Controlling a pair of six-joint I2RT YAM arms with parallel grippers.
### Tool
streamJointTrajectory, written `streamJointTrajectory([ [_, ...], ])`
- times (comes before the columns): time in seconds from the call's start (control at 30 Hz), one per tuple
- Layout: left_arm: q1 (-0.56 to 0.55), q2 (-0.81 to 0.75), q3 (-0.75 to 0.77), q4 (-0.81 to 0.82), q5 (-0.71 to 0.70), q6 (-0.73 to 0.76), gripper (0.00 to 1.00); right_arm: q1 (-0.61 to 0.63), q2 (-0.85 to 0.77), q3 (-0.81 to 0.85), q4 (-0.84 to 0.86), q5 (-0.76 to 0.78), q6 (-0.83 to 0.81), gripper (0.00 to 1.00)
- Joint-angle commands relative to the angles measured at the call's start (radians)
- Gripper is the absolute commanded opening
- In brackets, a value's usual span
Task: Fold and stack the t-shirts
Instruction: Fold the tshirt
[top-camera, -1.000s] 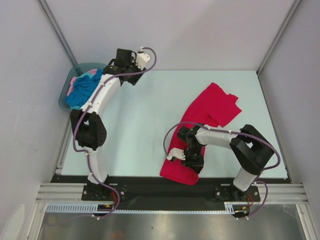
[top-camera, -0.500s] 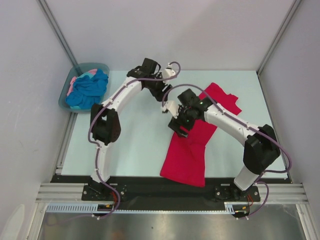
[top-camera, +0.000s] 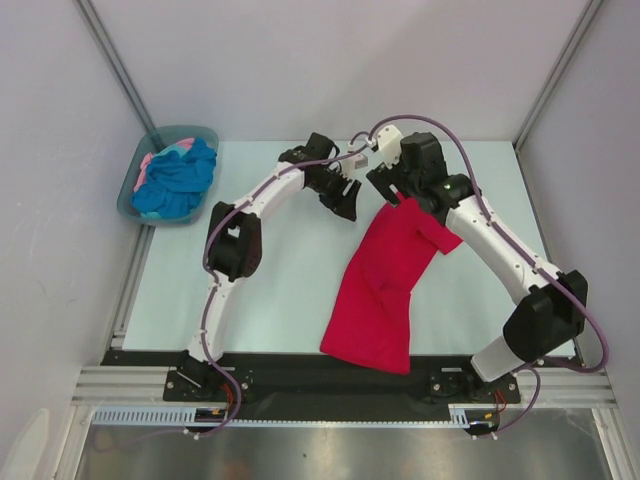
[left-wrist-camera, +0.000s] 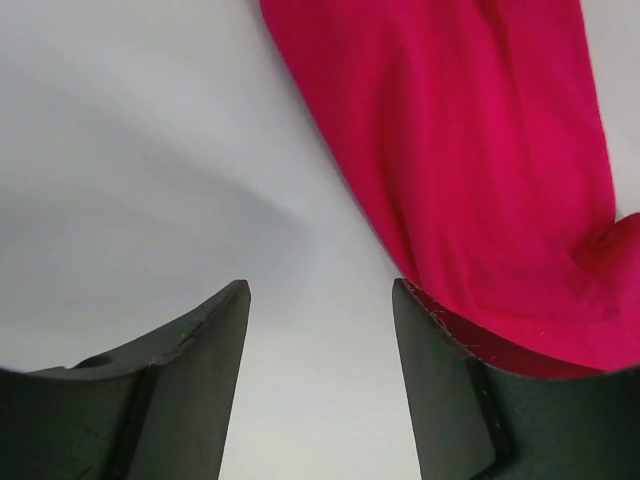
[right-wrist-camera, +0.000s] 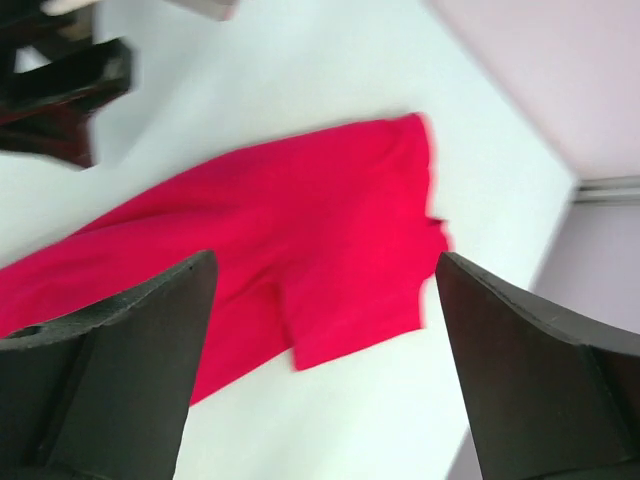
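Note:
The crimson-red t-shirt (top-camera: 385, 280) lies as a long narrow strip on the table, running from the far middle to the near edge. My left gripper (top-camera: 345, 198) hovers open just left of its far end; in the left wrist view the left gripper (left-wrist-camera: 320, 300) has only bare table between its fingers, with the red cloth (left-wrist-camera: 480, 150) to its right. My right gripper (top-camera: 393, 188) stands wide open above the shirt's far end. In the right wrist view the right gripper (right-wrist-camera: 325, 258) holds nothing and the red shirt (right-wrist-camera: 300, 240) lies below. A turquoise-blue t-shirt (top-camera: 182, 178) and a pale pink t-shirt (top-camera: 148, 163) lie bundled in the tub.
The grey-teal tub (top-camera: 192, 131) sits at the table's far left corner. Grey walls close in the table at the back and both sides. The two wrists are close together over the far middle of the table (top-camera: 290, 260).
My right gripper opened, let go of the red shirt's near end and swung up to its far end. My left arm swung from the tub to the shirt's far end.

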Motion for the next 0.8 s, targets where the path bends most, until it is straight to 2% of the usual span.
streamJointTrajectory([
  [0.0, 0.002, 0.006, 0.042, 0.070, 0.042, -0.082, 0.65, -0.018, -0.038, -0.047, 0.117, 0.208, -0.078, 0.96],
  [0.1, -0.005, 0.020, 0.039, 0.070, 0.099, -0.091, 0.65, -0.089, -0.075, -0.146, 0.263, 0.295, -0.131, 0.99],
  [0.23, -0.015, 0.037, 0.041, 0.075, 0.169, -0.101, 0.66, -0.205, -0.051, -0.155, 0.334, 0.398, -0.118, 1.00],
  [0.3, -0.019, 0.047, 0.041, 0.075, 0.206, -0.105, 0.65, -0.264, -0.014, -0.129, 0.325, 0.413, -0.092, 1.00],
  [0.33, -0.019, 0.055, 0.039, 0.076, 0.232, -0.112, 0.66, -0.331, -0.009, -0.110, 0.320, 0.389, -0.061, 1.00],
  [0.47, -0.025, 0.069, 0.036, 0.075, 0.251, -0.109, 0.66, -0.451, 0.032, -0.033, 0.256, 0.343, -0.036, 1.00],
  [0.57, -0.028, 0.084, 0.039, 0.076, 0.254, -0.102, 0.66, -0.494, 0.058, 0.018, 0.230, 0.355, -0.053, 1.00],
  [0.77, -0.032, 0.132, 0.059, 0.089, 0.269, -0.138, 0.66, -0.482, 0.043, 0.056, 0.196, 0.314, -0.043, 1.00],
])
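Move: The red t-shirt lies in a loose strip. Its near left edge, where my left hand is heading, is about 5 cm right of that hand, 4 cm back and roughly 8 cm below. The shirt's middle is some 12 cm back and 8 cm right of my left hand. From my right hand that middle is about 11 cm back, 3 cm left and 26 cm below, with the sleeve flap some 14 cm right and 1 cm ahead. I swing my right hand, open and empty, high over the sleeve flap and away to my right, about 27 cm, drifting some 4 cm forward and turning clockwise about 45 degrees. Meanwhile I ease my left hand about 5 cm right, back and down towards the shirt's left edge, tilting the wrist some 15 degrees with its fingers still parted. ##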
